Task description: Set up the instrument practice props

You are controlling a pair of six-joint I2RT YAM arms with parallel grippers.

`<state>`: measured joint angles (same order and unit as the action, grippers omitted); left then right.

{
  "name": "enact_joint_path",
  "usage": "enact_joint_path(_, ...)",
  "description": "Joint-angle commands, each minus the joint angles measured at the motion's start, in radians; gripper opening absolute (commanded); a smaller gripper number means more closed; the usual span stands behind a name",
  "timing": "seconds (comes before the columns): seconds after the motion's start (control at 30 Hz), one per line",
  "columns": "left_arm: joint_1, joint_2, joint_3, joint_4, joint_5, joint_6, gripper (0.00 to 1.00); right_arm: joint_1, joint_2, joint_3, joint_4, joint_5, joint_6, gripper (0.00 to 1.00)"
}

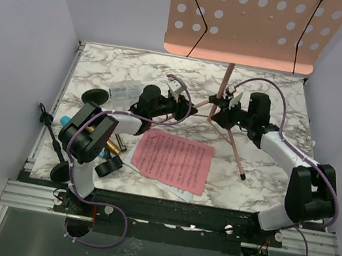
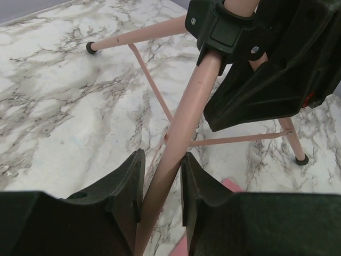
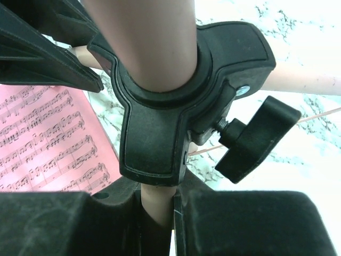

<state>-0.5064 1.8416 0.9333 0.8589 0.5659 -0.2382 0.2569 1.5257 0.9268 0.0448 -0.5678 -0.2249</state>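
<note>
The pink perforated music rack (image 1: pixel 249 22) stands at the back of the table on its thin tripod legs. My left gripper (image 1: pixel 179 103) (image 2: pixel 162 160) is shut on one slanted pink leg (image 2: pixel 181 133), both pads touching it. My right gripper (image 1: pixel 230 109) (image 3: pixel 157 194) is shut on the pink tube just under the black tripod hub (image 3: pixel 154 133) (image 2: pixel 224 32). A pink sheet-music page (image 1: pixel 174 160) (image 3: pixel 42 138) lies flat in front. A gold microphone (image 1: pixel 112 147) and a blue one (image 1: pixel 66 121) lie under my left arm. Black round mic-mount bases (image 1: pixel 95 96) (image 1: pixel 109 167) sit nearby.
A small clear box (image 1: pixel 121 91) lies behind the left gripper. The hub's black clamp knob (image 3: pixel 256 136) sticks out to the right. Rubber-tipped leg feet (image 2: pixel 91 47) (image 2: pixel 301 159) rest on the marble table (image 1: pixel 262 177). Walls close in both sides.
</note>
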Motion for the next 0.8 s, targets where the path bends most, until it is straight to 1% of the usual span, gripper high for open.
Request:
enact_joint_path(0.0,0.008,-0.018,-0.025,-0.063,-0.142,-0.046,0.26,0.004,0.115,-0.009,-0.065,0.105,-0.099,0.0)
enact_joint_path(0.07,0.008,-0.018,-0.021,-0.069,-0.159,-0.047,0.26,0.003,0.116,-0.007,-0.058,0.124,-0.098,0.01)
enact_joint_path(0.17,0.012,-0.018,-0.019,-0.088,-0.212,-0.047,0.27,0.003,0.119,0.001,-0.054,0.13,-0.084,0.12)
enact_joint_path(0.23,0.017,-0.012,-0.015,-0.099,-0.225,-0.047,0.27,0.004,0.127,0.014,-0.018,0.131,-0.064,0.19)
enact_joint_path(0.33,0.02,-0.004,-0.003,-0.109,-0.21,-0.049,0.27,0.003,0.126,0.017,0.004,0.136,-0.043,0.29)
enact_joint_path(0.43,0.02,0.001,0.011,-0.109,-0.197,-0.065,0.27,0.003,0.109,0.006,0.037,0.15,-0.025,0.36)
enact_joint_path(0.57,0.021,0.007,0.02,-0.109,-0.182,-0.071,0.28,0.004,0.076,-0.002,0.036,0.161,0.007,0.5)
enact_joint_path(0.67,0.02,0.011,0.021,-0.109,-0.172,-0.083,0.3,0.004,0.054,-0.016,0.033,0.181,0.019,0.58)
enact_joint_path(0.73,0.02,0.013,0.019,-0.109,-0.166,-0.087,0.32,0.003,0.034,-0.022,0.031,0.188,0.032,0.61)
enact_joint_path(0.77,0.02,0.012,0.019,-0.109,-0.164,-0.09,0.34,0.003,0.022,-0.024,0.024,0.187,0.035,0.64)
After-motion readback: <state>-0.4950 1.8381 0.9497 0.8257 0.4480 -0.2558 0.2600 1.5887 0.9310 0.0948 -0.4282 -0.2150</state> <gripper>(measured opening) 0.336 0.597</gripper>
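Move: Each gripper is already shut on a leg of the pink stand. From the right hand, the tripod hub is about 4 cm ahead, 3 cm left and 3 cm up; the held leg's foot rests some 18 cm back, 12 cm right and 13 cm down, and the pink sheet music about 17 cm back, 14 cm left and 14 cm down. From the left hand, the hub sits about 5 cm ahead, 8 cm right and 3 cm up. Carry the stand forward by its legs with both grippers, about 2.5 cm, easing the left one slightly left and turning it a little counter-clockwise while it keeps its pinch. Near the end of that push, open the right fingers well and let that hand sink some 2 cm and drift right, away from the hub, with its leg still between the parted fingers. ##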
